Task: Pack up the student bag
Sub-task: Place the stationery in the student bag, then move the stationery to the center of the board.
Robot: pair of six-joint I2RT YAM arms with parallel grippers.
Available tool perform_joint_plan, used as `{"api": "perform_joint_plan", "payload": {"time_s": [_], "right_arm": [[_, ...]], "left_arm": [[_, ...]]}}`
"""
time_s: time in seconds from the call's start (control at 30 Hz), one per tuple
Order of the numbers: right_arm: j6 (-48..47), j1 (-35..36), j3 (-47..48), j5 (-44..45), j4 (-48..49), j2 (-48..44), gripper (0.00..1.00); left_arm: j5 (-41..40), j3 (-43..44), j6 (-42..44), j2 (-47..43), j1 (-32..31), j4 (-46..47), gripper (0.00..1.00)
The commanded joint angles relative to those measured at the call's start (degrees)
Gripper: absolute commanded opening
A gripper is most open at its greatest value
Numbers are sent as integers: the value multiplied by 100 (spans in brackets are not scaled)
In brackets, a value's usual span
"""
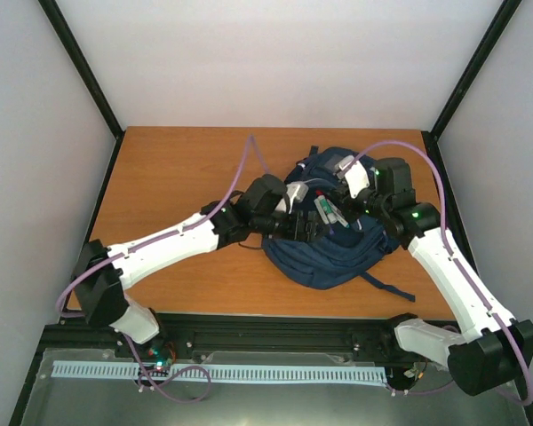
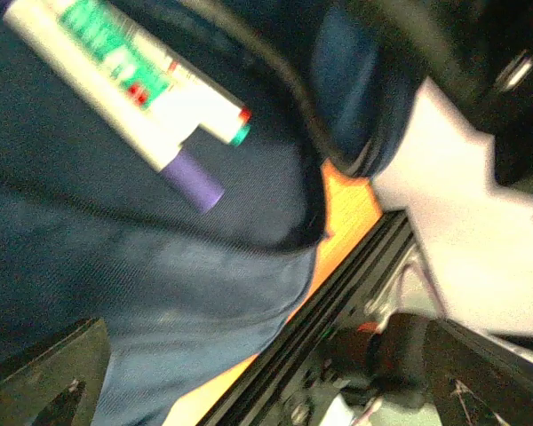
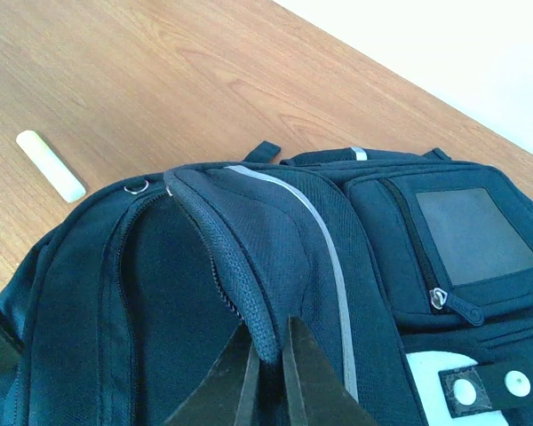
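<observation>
The navy student bag [image 1: 338, 256] lies on the right half of the wooden table [image 1: 178, 169]. My right gripper [image 3: 268, 355] is shut on the raised zip edge of the bag's [image 3: 355, 266] open main compartment and holds the flap up; in the top view it [image 1: 351, 191] is at the bag's far side. My left gripper [image 1: 307, 229] hovers over the bag's middle, jaws wide apart and empty [image 2: 266, 390]. Three white markers [image 2: 124, 80], one with a green label, one with a purple cap and one with a teal end, lie on the bag fabric [image 2: 160, 266] beyond my fingers; they also show in the top view [image 1: 325, 209].
A small white stick [image 3: 49, 164] lies on the table beside the bag. A dark strap [image 1: 386, 286] trails toward the table's front edge. The black rail [image 2: 338, 293] runs along the near edge. Walls close the left and right sides.
</observation>
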Motion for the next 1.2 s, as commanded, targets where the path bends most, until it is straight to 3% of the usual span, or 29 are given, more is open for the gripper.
{"api": "perform_joint_plan", "payload": {"time_s": [0.0, 0.1, 0.2, 0.3, 0.43, 0.57, 0.63, 0.7, 0.83, 1.0, 1.17], "right_arm": [[59, -130, -186, -166, 1096, -380, 3], [86, -218, -478, -210, 1224, -444, 3], [160, -321, -713, -370, 1311, -471, 3], [176, -394, -907, -453, 1411, -531, 3], [189, -443, -1077, -603, 1468, -646, 3], [234, -689, -1208, -815, 1505, -781, 3], [266, -754, -1228, -918, 1517, -821, 3], [277, -798, -1265, -1021, 1524, -856, 3], [232, -828, -1307, -1150, 1529, -897, 3], [183, -869, -1361, -1138, 1563, -933, 3], [87, -905, -1396, -1120, 1577, -886, 3]], "left_arm": [[-140, -635, 1069, -576, -58, -863, 100], [-1417, -1041, 1317, -1162, -58, -1646, 100], [-3414, -1120, 1379, -1341, -56, -3003, 100], [-4343, -1576, 1309, -1807, -39, -3246, 100], [-4431, -2231, 1230, -2632, 320, -2686, 100], [-3226, -2471, 1059, -2945, 1386, -2337, 100], [-3087, -2503, 801, -2966, 1902, -2362, 100], [-3269, -2450, 499, -2716, 2052, -2623, 100], [-2937, -1710, 826, -1423, 2138, -3454, 100], [-2498, -2103, -22, -1761, 2563, -2545, 100], [-2888, -2051, -779, -1621, 2779, -2301, 95]]}}
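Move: The yellow highlighter, alone on bare table and left of the bag, lies about 30 cm to my left hand's left, 11 cm ahead and some 22 cm below. From that hand the bag's middle is roughly 11 cm ahead, 9 cm right and 16 cm down; the markers in its open mouth are about 9 cm ahead, 6 cm right and 8 cm down. From my right hand, the highlighter is some 38 cm left, 3 cm ahead and 24 cm below. I swing my empty left hand away from the bag's mouth, about 30 cm left and 12 cm down, drawing back slightly at first and easing forward late. Its fingers stay wide open as the wrist turns nearly 60 degrees, from pointing right to steeply down, close to the highlighter. My right hand keeps pinching the bag's edge and lets it down 2–3 cm, shifting slightly right and back. ##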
